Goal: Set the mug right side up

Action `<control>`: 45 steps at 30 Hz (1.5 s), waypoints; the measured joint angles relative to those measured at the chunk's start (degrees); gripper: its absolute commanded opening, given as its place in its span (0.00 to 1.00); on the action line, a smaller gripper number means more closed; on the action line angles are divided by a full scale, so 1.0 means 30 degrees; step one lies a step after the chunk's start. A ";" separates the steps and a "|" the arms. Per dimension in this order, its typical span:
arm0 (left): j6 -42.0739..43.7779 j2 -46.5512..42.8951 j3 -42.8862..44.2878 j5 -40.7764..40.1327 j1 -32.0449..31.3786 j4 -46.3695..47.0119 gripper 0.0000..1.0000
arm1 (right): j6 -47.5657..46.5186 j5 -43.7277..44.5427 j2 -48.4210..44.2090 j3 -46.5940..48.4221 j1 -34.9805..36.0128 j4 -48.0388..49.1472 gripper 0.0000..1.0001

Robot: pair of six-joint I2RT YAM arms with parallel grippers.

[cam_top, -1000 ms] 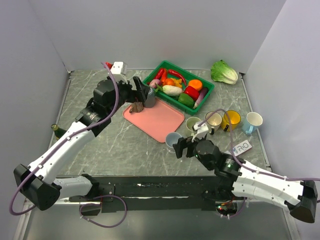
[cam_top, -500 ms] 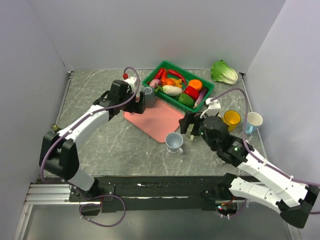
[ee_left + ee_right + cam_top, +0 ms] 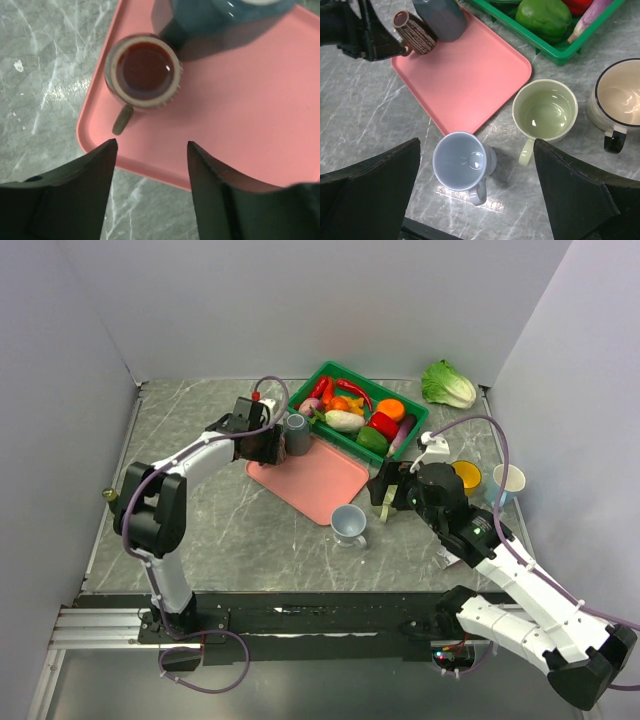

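A brown mug (image 3: 144, 70) stands upside down on the pink tray (image 3: 260, 120), its handle pointing toward the tray's near corner. Right behind it on the tray is a dark grey-blue mug (image 3: 210, 15), cut off by the frame edge; I cannot tell which end is up. My left gripper (image 3: 150, 145) hangs just short of the brown mug, over the tray's edge, open and empty. In the top view it (image 3: 270, 445) sits at the tray's back-left corner. My right gripper (image 3: 476, 145) is open above a light blue upright mug (image 3: 460, 160) on the table.
A pale green mug (image 3: 545, 110) and a cream black-rimmed mug (image 3: 620, 97) stand right of the blue one. A yellow mug (image 3: 465, 475) and a white mug (image 3: 508, 480) are further right. The green basket (image 3: 300, 400) of vegetables lies behind the tray, with a lettuce (image 3: 448, 385) at the back right.
The left gripper has come down beside the grey-blue mug, jaws narrowing somewhat. The right arm has lifted and swung right, away from the light blue mug.
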 measured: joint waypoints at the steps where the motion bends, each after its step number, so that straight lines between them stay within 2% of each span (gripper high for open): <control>1: -0.0029 0.0204 0.0131 -0.0015 0.0058 0.0015 0.59 | 0.0000 -0.0087 -0.0015 0.0000 -0.0015 0.0000 1.00; 17: 0.0444 0.2659 0.2186 -0.0306 0.0255 -0.0087 0.52 | 0.0226 -0.0466 -0.0036 0.0000 -0.0146 0.0007 0.99; 20: 0.0736 0.2841 0.2193 -0.0364 0.0255 -0.0189 0.45 | 0.0437 -0.0503 -0.0022 0.0000 -0.0226 0.0000 0.99; 22: 0.0925 0.2871 0.2193 -0.0481 0.0255 -0.0197 0.35 | 0.0525 -0.0539 -0.0007 0.0000 -0.0262 0.0000 0.99; 34: 0.1035 0.3031 0.2193 -0.1596 0.0211 -0.0277 0.22 | 0.1224 -0.0605 0.0029 0.0000 -0.0270 -0.0036 0.98; 37: 0.0976 0.3096 0.2193 -0.1588 0.0131 -0.0270 0.10 | 0.1435 -0.0605 0.0029 -0.0007 -0.0270 -0.0051 0.98; 38: 0.0962 0.3096 0.2193 -0.1574 0.0087 -0.0233 0.01 | 0.1472 -0.0605 0.0029 -0.0007 -0.0270 -0.0058 0.98; 45: 0.0911 0.3096 0.2200 -0.1559 -0.0044 -0.0124 0.01 | 0.1596 -0.0597 0.0015 -0.0007 -0.0270 -0.0124 0.99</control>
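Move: The upturned brown mug stands about 7 cm ahead of the left hand, 1 cm to its right and 4 cm lower, its handle towards the fingers. The grey mug is some 4 cm farther out and 6 cm to the right of the brown one. The pink tray's middle lies about 1 cm ahead of the left hand, 8 cm right and 8 cm down. From the right hand, the brown mug is roughly 23 cm ahead, 23 cm left and 18 cm below. Forward first, then down, about 3 cm each, the left hand brings its half-open fingers onto the brown mug's handle, rolling only some 5 degrees as it settles. It then stays nearly in place while the fingers close almost fully and pinch the thin handle from both sides. ##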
